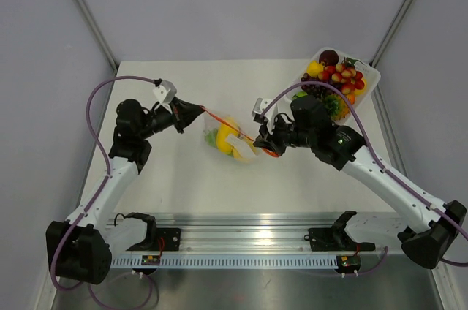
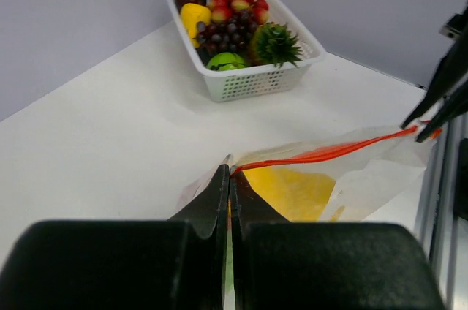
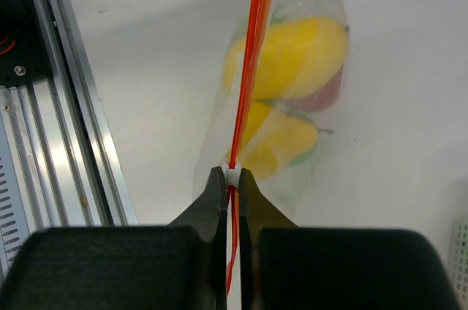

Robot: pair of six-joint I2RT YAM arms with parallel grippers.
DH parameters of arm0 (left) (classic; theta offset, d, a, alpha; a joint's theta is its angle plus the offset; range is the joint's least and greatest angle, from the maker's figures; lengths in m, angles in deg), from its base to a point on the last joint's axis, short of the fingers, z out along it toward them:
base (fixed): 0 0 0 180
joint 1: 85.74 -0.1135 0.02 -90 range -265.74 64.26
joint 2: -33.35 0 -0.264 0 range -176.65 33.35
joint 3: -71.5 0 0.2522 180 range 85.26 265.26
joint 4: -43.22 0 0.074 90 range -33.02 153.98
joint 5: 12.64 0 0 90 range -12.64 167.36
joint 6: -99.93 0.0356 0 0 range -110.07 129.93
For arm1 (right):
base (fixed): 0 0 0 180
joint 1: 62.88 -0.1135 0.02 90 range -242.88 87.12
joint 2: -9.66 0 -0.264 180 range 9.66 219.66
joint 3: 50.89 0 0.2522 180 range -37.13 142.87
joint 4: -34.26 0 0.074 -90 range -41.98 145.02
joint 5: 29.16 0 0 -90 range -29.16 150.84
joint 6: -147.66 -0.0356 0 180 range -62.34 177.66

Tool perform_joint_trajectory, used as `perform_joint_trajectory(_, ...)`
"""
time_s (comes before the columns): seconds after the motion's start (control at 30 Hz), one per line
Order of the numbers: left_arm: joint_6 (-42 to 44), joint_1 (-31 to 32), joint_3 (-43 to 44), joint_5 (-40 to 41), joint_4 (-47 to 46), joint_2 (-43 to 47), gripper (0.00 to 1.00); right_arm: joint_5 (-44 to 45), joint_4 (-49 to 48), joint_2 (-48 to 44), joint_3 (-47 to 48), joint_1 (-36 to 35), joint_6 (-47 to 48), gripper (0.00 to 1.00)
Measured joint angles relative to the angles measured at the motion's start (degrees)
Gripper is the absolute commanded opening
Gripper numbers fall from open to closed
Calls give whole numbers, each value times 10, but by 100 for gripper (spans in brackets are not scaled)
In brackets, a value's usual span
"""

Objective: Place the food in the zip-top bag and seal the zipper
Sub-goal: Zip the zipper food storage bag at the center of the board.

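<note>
The clear zip-top bag [image 1: 232,143] hangs stretched between my two grippers above the table. Yellow, red and green food [image 1: 228,131] sits inside it, seen as yellow fruit [image 3: 296,54] in the right wrist view. The orange-red zipper [image 1: 225,125] runs taut from one gripper to the other. My left gripper [image 1: 201,110] is shut on the bag's edge at the zipper's left end [image 2: 231,172]. At the other end, my right gripper [image 1: 269,150] is shut on the zipper's white slider [image 3: 232,175]. More food [image 1: 338,74] lies in the basket.
A white slotted basket [image 1: 371,76] of toy fruit stands at the table's back right corner. The metal rail [image 1: 241,240] with both arm bases runs along the near edge. Grey walls enclose the table on three sides.
</note>
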Motion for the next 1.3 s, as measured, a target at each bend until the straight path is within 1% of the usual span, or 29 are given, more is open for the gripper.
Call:
perform_joint_trajectory(0.17, -28, -37, -15, 28, -10, 0, 0, 9, 2, -27, -42, 0, -13, 0)
perform_joint_trajectory(0.5, -50, -69, -14, 91, -47, 0, 0, 25, 31, -59, -105, 0, -44, 0)
perform_joint_trajectory(0.67, -60, -69, -14, 85, -51, -2, 0, 25, 33, -84, -118, 0, -60, 0)
perform_joint_trajectory(0.77, -63, -69, -5, 53, -29, -10, 0, 25, 33, -84, -118, 0, -66, 0)
perform_joint_trajectory(0.8, -61, -66, 2, 40, -12, -13, 2, 25, 33, -83, -118, 0, -66, 0)
perform_joint_trajectory(0.83, -52, -60, 11, 32, 11, -13, 6, 25, 32, -82, -118, 0, -67, 0)
perform_joint_trajectory(0.87, -32, -47, 25, 28, 44, -10, 23, 25, 32, -80, -118, 0, -67, 0)
perform_joint_trajectory(0.93, 26, 10, 56, 36, 115, 0, 44, 25, 32, -76, -117, 0, -67, 0)
perform_joint_trajectory(0.97, 50, 40, 67, 38, 143, 8, 60, 25, 32, -75, -117, 0, -67, 0)
perform_joint_trajectory(1.03, 107, 115, 85, 45, 199, 34, 66, 25, 31, -71, -116, 0, -67, 0)
perform_joint_trajectory(1.1, 146, 164, 94, 48, 240, 61, 69, 26, 30, -67, -113, 0, -69, 0)
perform_joint_trajectory(1.2, 181, 203, 95, 62, 277, 86, 69, 26, 29, -59, -105, 0, -73, 0)
perform_joint_trajectory(1.3, 201, 237, 89, 91, 296, 81, 67, 25, 29, -55, -99, 0, -77, 0)
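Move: My left fingers already hold the zipper's left end; the white slider, in my shut right fingers, is about 10 cm back and 15 cm right of my left hand, some 3 cm lower. The zipper's right end lies about 5 cm right, 2 cm back and 2 cm below my right hand. In the bag, the yellow mango is 7 cm back, 7 cm right and 11 cm below my left hand; the pear is 12 cm back, 12 cm right and 11 cm below it. I pull my hands apart along the zipper: left about 7 cm out to the left and forward, right still pinching the slider while it goes down some 6 cm, right and back, tipping slightly. Then I open my left fingers, let go of the zipper end and swing that hand back and right about 19 cm over the bag towards my right hand, turning some 30 degrees clockwise, while the right holds. ##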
